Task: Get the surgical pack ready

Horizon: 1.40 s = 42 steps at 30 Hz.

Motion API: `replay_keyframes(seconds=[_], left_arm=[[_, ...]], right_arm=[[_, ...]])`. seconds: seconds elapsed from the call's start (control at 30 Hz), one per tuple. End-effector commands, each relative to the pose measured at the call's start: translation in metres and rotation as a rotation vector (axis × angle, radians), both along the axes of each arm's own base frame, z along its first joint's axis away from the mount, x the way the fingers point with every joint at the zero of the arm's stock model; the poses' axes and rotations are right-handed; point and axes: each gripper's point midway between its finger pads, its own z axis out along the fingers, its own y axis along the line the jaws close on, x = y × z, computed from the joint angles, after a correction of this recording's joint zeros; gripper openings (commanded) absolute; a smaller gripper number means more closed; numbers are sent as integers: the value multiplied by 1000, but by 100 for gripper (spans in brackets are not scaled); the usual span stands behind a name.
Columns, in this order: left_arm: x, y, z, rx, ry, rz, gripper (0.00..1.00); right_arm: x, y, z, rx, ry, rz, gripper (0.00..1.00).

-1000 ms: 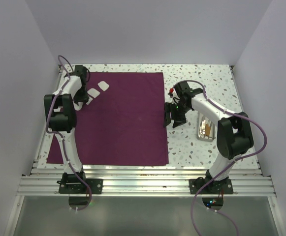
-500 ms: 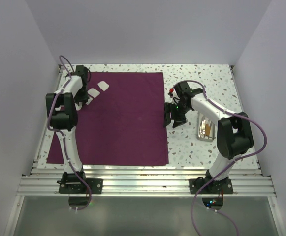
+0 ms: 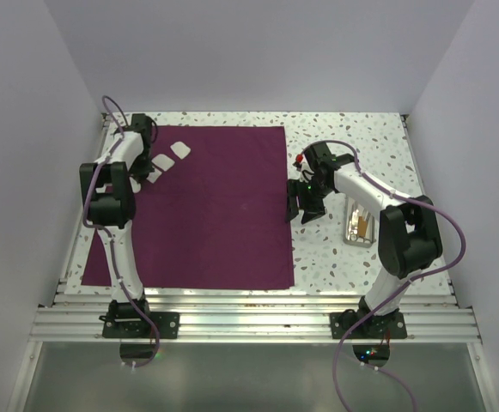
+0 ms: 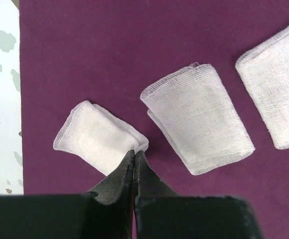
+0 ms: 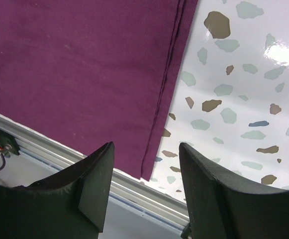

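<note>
The surgical pack, a deep purple sheet (image 3: 223, 206), lies flat on the left half of the speckled table. Four white gauze pads rest on its far left corner. My left gripper (image 3: 140, 178) is over them. In the left wrist view it (image 4: 134, 152) is shut, pinching the puckered corner of the nearest gauze pad (image 4: 92, 137). A second pad (image 4: 196, 117) and a third pad (image 4: 278, 89) lie apart on the sheet (image 4: 109, 45). My right gripper (image 3: 305, 211) hangs open above the sheet's right edge (image 5: 171, 74), its jaws (image 5: 144, 149) holding nothing.
A small clear tray (image 3: 358, 221) with instruments sits to the right of the right gripper. A small red item (image 3: 299, 160) lies behind the right gripper. White walls close in the table on three sides, and a metal rail (image 3: 249, 302) runs along the front edge.
The left gripper's jaws have shut on the corner of the nearest gauze pad. Neither arm has visibly shifted.
</note>
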Motion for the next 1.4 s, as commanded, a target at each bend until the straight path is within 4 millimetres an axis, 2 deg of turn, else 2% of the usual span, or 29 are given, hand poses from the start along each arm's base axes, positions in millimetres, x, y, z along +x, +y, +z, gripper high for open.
replay_keyframes(seconds=[0.0, 0.17, 0.3, 0.4, 1.07, 1.37], left_arm=[[9, 14, 20, 31, -55, 32, 0], [8, 22, 45, 73, -93, 65, 0], [15, 27, 66, 104, -142, 85, 0], [21, 27, 74, 105, -168, 86, 0], [57, 17, 96, 138, -263, 40, 0], [70, 2, 80, 115, -273, -27, 0]], right_arm=[[1, 4, 5, 13, -8, 14, 59], [1, 4, 6, 12, -7, 20, 59], [0, 4, 5, 11, -5, 21, 59], [0, 3, 4, 9, -3, 21, 59], [-7, -1, 4, -8, 13, 27, 59], [-14, -4, 5, -19, 15, 29, 59]])
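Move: Pinched in the left hand's shut fingertips at cloth level is one side of a gauze pad, its middle about 2 cm to the left. The next pad lies some 4 cm right and 2 cm ahead, another 8 cm right and 6 cm ahead, all flat on the cloth. The instrument tray it seems bound for is roughly 64 cm right and 15 cm back; from the idle right hand the tray sits about 17 cm right, level fore and aft, 6 cm below. Keeping its pinch on the gauze, the left hand first slides low about 1.5 cm to its left, away from the next pad, then climbs some 7.5 cm while reaching about 5 cm forward, easing slightly back right at the end. The wrist tilts so the fingertips swing outward by roughly 10 degrees. ##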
